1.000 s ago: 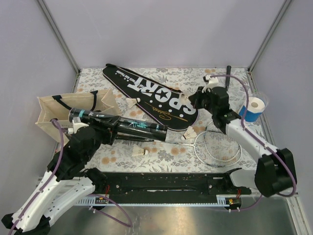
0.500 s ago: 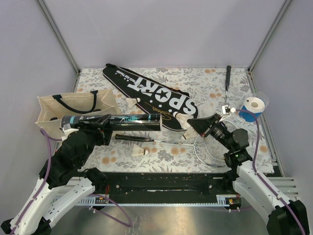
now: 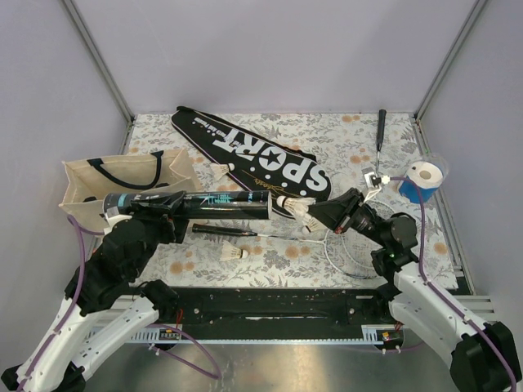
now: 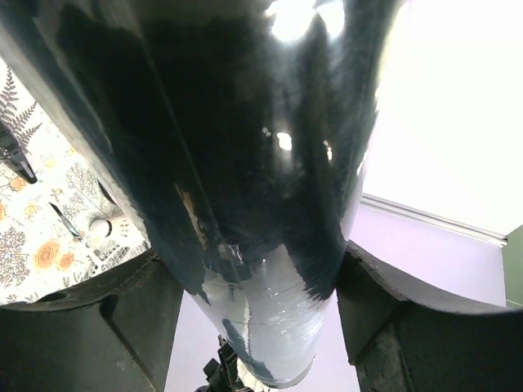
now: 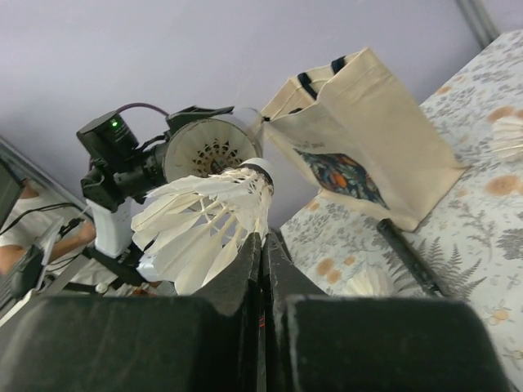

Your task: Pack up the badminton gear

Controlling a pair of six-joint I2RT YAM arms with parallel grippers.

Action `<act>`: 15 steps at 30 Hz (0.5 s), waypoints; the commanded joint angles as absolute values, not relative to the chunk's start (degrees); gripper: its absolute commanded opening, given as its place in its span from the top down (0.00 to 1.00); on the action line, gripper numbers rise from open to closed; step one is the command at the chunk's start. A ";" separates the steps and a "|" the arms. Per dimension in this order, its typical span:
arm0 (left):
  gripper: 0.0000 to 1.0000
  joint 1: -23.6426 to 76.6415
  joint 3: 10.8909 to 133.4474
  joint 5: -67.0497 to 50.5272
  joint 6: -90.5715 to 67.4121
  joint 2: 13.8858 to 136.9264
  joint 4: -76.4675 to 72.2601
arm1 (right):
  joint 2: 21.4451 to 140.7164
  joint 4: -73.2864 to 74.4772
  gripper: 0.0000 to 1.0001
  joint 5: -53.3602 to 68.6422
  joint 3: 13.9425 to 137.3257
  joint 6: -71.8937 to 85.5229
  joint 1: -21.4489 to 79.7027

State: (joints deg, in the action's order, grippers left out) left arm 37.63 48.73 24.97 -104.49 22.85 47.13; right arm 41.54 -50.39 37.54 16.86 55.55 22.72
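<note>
My left gripper is shut on the long black tube and holds it level above the table, its open end pointing right. In the left wrist view the tube fills the frame between my fingers. My right gripper is shut on a white shuttlecock, pinched by its feather skirt just right of the tube's mouth. The black "SPORT" cover lies behind. The silver racket lies under my right arm. Loose shuttlecocks lie at the cover's edge and near the front.
The beige tote bag stands at the left behind the tube. A blue and white roll sits at the right edge. A second racket's black handle lies at the back right. The black rail runs along the near edge.
My right arm rose and carried the shuttlecock toward the front, to the tube's mouth. My left arm lifted the tube level, then held still.
</note>
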 commanded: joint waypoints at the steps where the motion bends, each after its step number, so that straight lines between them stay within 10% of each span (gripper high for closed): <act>1: 0.65 37.53 49.75 23.56 -105.12 21.80 44.12 | 43.59 -55.02 1.00 40.52 21.70 57.66 25.74; 15: 0.68 37.44 47.99 20.22 -103.62 21.89 44.21 | 51.76 -49.48 1.00 38.59 28.74 53.79 34.45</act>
State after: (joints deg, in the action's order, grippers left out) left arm 37.63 48.31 22.26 -103.55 22.48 47.07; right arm 49.63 -49.36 38.63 25.54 55.05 32.23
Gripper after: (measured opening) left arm 0.703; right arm 0.022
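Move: The open mouth of the tube, facing right, lies about 10 cm to the left of the right hand, 1 cm ahead and some 3 cm higher; the right fingers already pinch a shuttlecock by its feathers, cork leading. From the left hand, still gripping the tube, that mouth is roughly 23 cm to the right, level fore and aft, 4 cm up. Some 18 cm below the right hand lie a loose shuttlecock, 4 cm right and 1 cm back, and the racket handle, 25 cm left and 5 cm back. Bring the right hand about 4 cm left towards the tube mouth, rising some 2.5 cm and easing 2 cm back, while turning it roughly 10 degrees counter-clockwise so the cork lines up with the opening. Keep the feathers pinched. With the left gripper, keep hold of the tube and let it swing just slightly clockwise, bringing its mouth back to meet the cork. ##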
